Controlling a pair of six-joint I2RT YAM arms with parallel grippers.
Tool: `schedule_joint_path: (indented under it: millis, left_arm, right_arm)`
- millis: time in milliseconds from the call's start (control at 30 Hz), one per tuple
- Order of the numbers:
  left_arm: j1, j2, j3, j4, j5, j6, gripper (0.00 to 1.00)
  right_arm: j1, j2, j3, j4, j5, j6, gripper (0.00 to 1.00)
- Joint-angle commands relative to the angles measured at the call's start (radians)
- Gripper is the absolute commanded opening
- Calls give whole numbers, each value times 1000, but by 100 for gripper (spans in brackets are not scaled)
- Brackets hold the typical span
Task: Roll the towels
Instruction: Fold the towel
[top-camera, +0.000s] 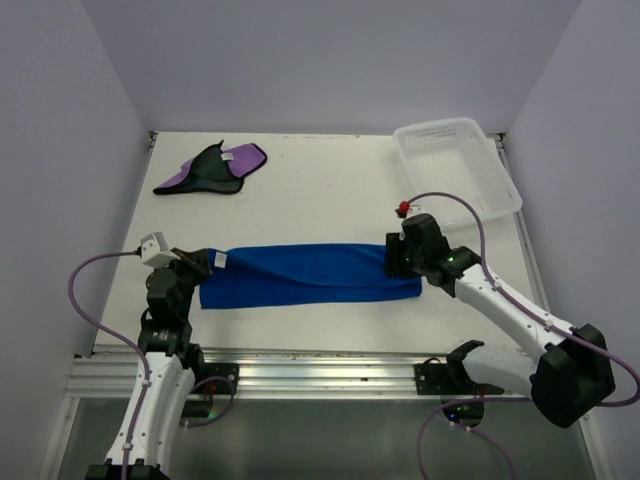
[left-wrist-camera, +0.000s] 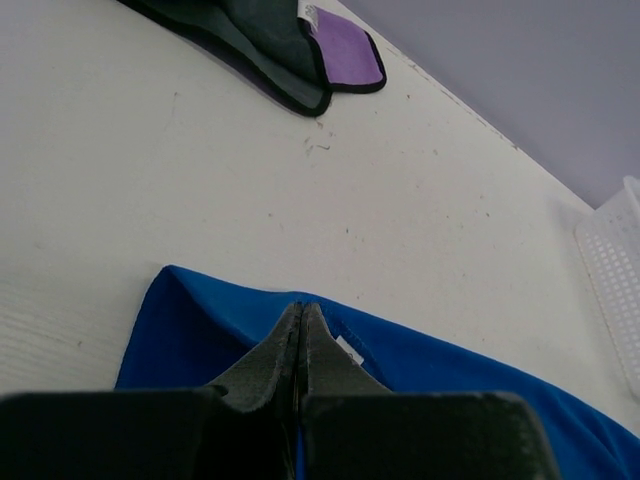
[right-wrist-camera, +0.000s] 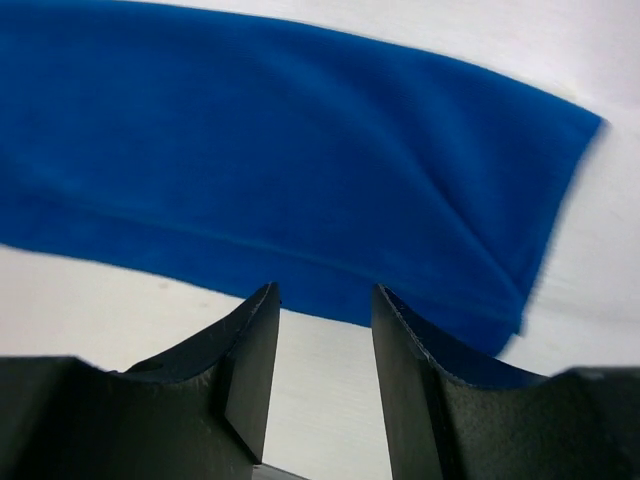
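Observation:
The blue towel (top-camera: 310, 275) lies folded into a long strip across the near middle of the table. My left gripper (top-camera: 207, 266) is at its left end, jaws shut on the towel's far edge next to a small white tag (left-wrist-camera: 348, 349); a sliver of blue shows between the fingers (left-wrist-camera: 302, 308). My right gripper (top-camera: 392, 258) is at the strip's right end, open, with only bare table between its fingers (right-wrist-camera: 324, 292) and the blue towel (right-wrist-camera: 300, 170) just ahead. The purple towel (top-camera: 215, 168), black side partly up, lies crumpled at the far left (left-wrist-camera: 345, 45).
A white plastic mesh basket (top-camera: 440, 128) stands at the far right corner, its edge showing in the left wrist view (left-wrist-camera: 615, 270). Walls close the table on the left, back and right. An aluminium rail (top-camera: 300, 375) runs along the near edge.

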Motion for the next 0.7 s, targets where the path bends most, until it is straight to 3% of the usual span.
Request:
schedule_joint_path:
  millis: [0,200,433,667]
  left_arm:
    - [-1,-31,-11,-74,10,-19,0]
    - [-1,-100,3,-186,-28,-14,0]
    - [-1,-112,9,-219,-45,-51,0]
    - [-1,-105,16,-246,-79,-72,0]
  right_arm:
    - [141,39,80,203,-66,-30,45]
    - [285,260,264,273,-48,-62,45]
    - [362,478,430,352,-73,-64,45]
    - [445,666,530,530,-263,-79,45]
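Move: About 41 cm to the right hand's left and 2 cm farther out is the white tag at the blue towel's left end, roughly at hand height; the towel's right end is 8 cm to this hand's right, level with it and 5 cm below. The tag hangs some 3 cm right of and 3 cm below the left hand, whose fingers already hold the towel's corner; the towel's near left corner is about 9 cm back from that hand, 1 cm left and 8 cm lower. Sweeping left about 26 cm above the towel towards its tagged end, the empty right hand rises some 4 cm, eases slightly forward and begins to sink, turning about 30 degrees counter-clockwise with its fingers still half open. The left hand keeps its pinch on the corner, drawing it down and back a few centimetres towards the near edge and tipping slightly down. ##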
